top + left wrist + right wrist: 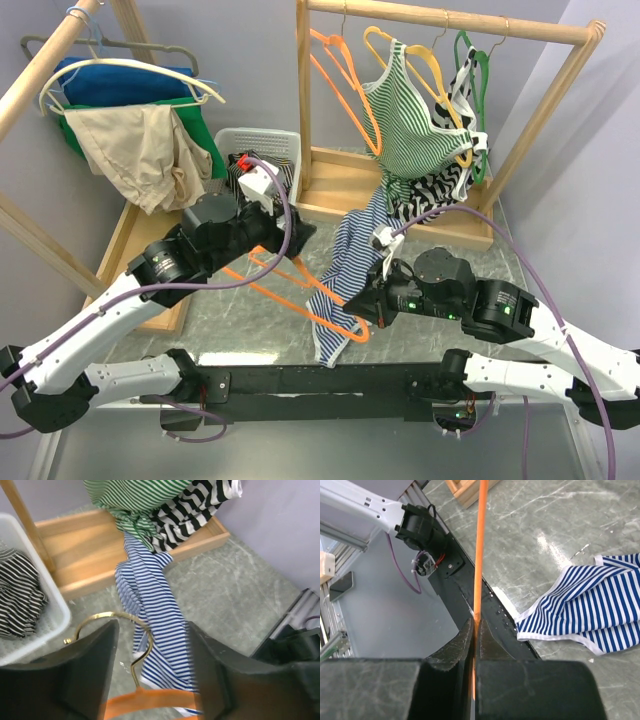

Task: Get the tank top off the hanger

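Observation:
The blue-and-white striped tank top (350, 262) trails from the clothes rack's wooden base down onto the table, its lower end lying beneath the orange hanger (358, 333). My right gripper (372, 300) is shut on the hanger's orange bar (479, 555); the wrist view shows the jaws (476, 622) pinched tight on it, with the tank top's hem (600, 612) flat on the table to the right. My left gripper (300, 240) stands open. The hanger's gold hook (135, 660) lies between its spread fingers (152, 630), and the tank top (155, 605) lies just beyond them.
A white basket (285, 140) holding a black-and-white striped garment sits behind the left arm. The wooden rack (450, 20) carries green-striped and black-and-white tops and spare hangers. A second rack (140, 140) on the left holds beige, green and blue clothes. The arms' black base rail (330, 380) runs along the near edge.

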You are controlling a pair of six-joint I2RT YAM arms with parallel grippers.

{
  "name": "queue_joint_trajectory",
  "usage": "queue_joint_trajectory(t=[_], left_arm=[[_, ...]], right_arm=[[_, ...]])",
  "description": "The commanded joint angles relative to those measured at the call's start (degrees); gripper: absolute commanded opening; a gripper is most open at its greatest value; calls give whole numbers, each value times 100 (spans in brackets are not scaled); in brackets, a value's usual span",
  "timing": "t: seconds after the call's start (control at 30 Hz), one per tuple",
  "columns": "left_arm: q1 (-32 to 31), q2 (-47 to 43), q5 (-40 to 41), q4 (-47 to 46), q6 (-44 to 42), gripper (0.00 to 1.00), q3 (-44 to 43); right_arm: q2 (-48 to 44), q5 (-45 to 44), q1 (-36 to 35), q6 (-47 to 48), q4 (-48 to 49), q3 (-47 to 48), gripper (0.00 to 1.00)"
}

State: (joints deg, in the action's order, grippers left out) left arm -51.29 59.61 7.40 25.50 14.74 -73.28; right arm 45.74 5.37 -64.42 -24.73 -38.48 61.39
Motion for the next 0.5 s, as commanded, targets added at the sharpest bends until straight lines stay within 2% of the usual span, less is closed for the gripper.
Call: queue_joint_trajectory(t=[0.0, 0.07, 0.1, 0.37, 0.47], left_arm=[[5, -46, 165, -396, -6, 94, 85], [13, -99, 376, -388, 29, 100, 112], [13, -177, 455, -361, 46, 97, 138], [13, -731, 2026, -291, 459, 96, 419], [13, -811, 2274, -264, 626, 96, 525]], right_arm=[[-170, -359, -18, -207, 148, -4, 0], [-267, -614, -18, -330, 43, 5, 0], [-310, -1007, -18, -470, -140, 5, 0], [-741, -2820, -18, -1340, -1292, 242, 0], [-812, -3609, -18, -1753, -1995, 575, 0]])
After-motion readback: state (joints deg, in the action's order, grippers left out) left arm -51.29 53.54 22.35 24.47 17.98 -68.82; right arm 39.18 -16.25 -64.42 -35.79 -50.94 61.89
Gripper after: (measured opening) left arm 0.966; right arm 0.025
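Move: Ahead of the right hand, some 33 cm out, straight in line and about 8 cm higher, hang the empty orange hangers on the rail; the green-striped tank top hangs 13 cm to their right, at about the same reach and a little lower. For the left hand, the blue-striped tank top lies on the table about 10 cm ahead, 12 cm to the right and 33 cm below, with the basket some 28 cm ahead, 17 cm to the left and equally low. Opening the rest of the way, the left fingers give up the neck of the bare orange hanger, and that hand backs off about 5 cm to its left, turning slightly counter-clockwise. The right hand keeps its pinch on the hanger's shoulder end and draws it some 7 cm right and a little forward, swinging clockwise by roughly 25 degrees. ##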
